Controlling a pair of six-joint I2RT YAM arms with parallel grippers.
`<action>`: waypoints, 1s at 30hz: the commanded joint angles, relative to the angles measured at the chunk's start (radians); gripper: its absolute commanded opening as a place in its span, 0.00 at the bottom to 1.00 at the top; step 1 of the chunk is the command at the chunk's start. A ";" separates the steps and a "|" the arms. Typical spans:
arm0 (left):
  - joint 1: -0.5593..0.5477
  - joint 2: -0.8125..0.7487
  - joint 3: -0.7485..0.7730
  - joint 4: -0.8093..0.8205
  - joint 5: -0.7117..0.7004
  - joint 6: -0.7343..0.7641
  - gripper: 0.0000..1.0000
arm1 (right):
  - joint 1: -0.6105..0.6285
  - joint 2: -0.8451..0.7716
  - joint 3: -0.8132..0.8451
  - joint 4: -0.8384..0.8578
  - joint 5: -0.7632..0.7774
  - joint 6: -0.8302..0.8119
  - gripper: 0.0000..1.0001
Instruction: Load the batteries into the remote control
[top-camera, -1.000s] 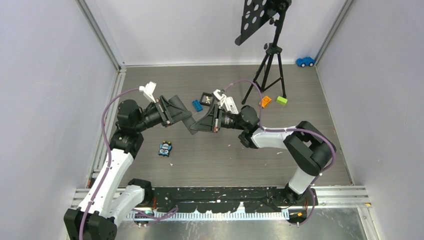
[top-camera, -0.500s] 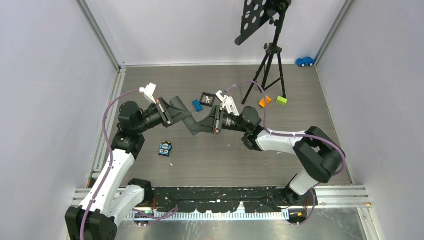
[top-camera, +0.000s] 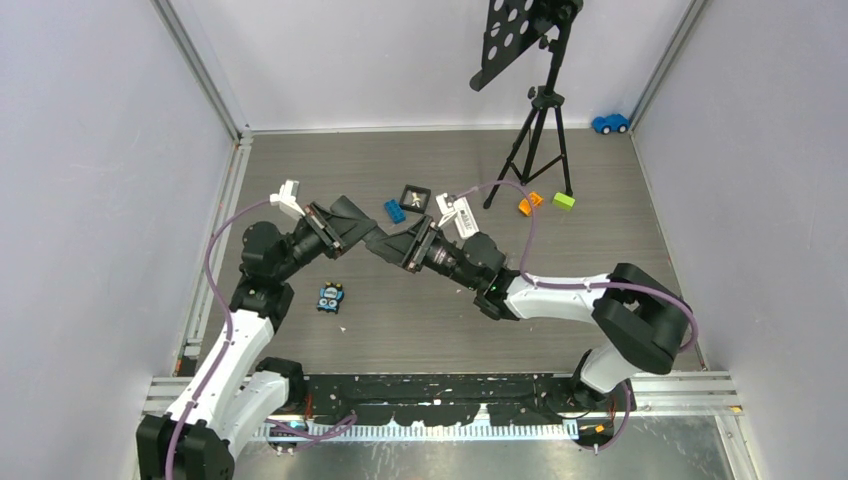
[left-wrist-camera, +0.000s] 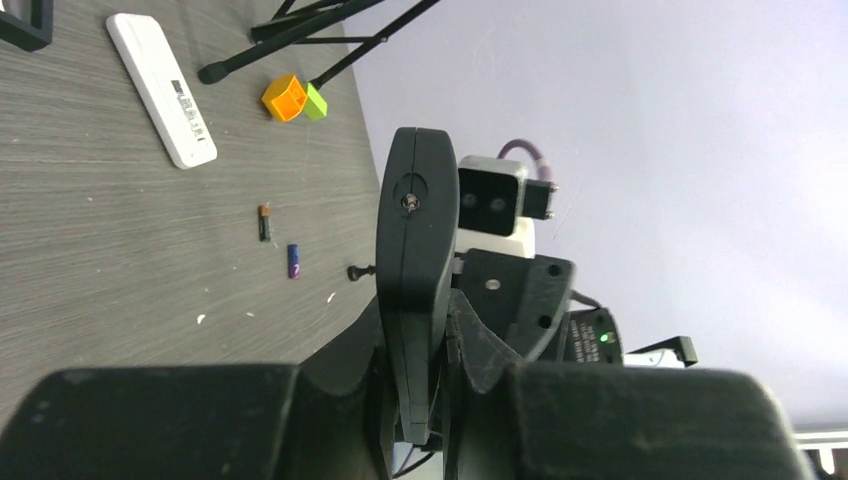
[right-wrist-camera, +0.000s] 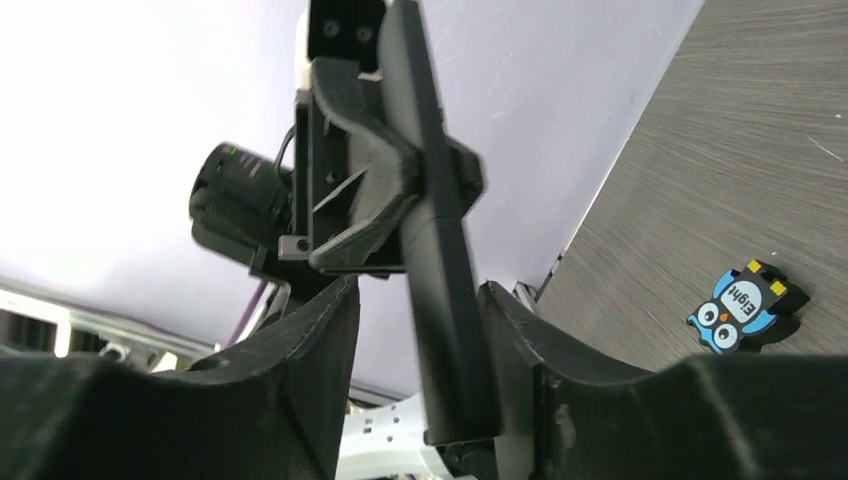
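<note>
A black remote (left-wrist-camera: 415, 230) is held in the air between my two grippers; it also shows in the top view (top-camera: 385, 242). My left gripper (left-wrist-camera: 418, 312) is shut on one end of it. My right gripper (right-wrist-camera: 418, 290) is open around the other end (right-wrist-camera: 440, 300); one finger touches the remote and a gap shows at the other. Two batteries lie on the floor in the left wrist view, a dark one (left-wrist-camera: 264, 222) and a purple-blue one (left-wrist-camera: 293, 260). I cannot make them out in the top view.
A white remote (left-wrist-camera: 160, 88), orange (left-wrist-camera: 284, 97) and green (left-wrist-camera: 317, 101) blocks and a small black knob piece (left-wrist-camera: 360, 271) lie near the batteries. A blue owl toy (top-camera: 330, 297), blue brick (top-camera: 395, 210), black frame (top-camera: 413, 197) and tripod (top-camera: 540, 130) stand around.
The right gripper has shifted a little toward the back. The right arm's forearm has swung lower and stretched out; the left wrist has tilted up.
</note>
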 joint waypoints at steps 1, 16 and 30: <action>0.003 -0.034 -0.031 0.161 -0.057 -0.110 0.00 | 0.008 0.047 0.021 0.092 0.135 0.076 0.47; 0.003 -0.061 -0.088 0.223 -0.087 -0.206 0.00 | 0.009 0.049 0.025 0.035 0.222 0.111 0.34; 0.003 -0.069 -0.067 0.241 -0.248 -0.293 0.00 | -0.012 0.022 -0.170 0.186 0.177 0.030 0.23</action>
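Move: The left hand holds the black remote, its middle roughly 2 cm to that hand's right and level with it. From the open right hand, whose fingers already straddle the near end, the middle lies about 3 cm ahead and 3 cm left. Some 22 cm below the right hand lie the blue brick, 18 cm ahead and 2 cm right, and the owl toy, 5 cm back and 14 cm left. The right hand eases some 3 cm forward, then pinches the black remote's near end while the left keeps hold. ##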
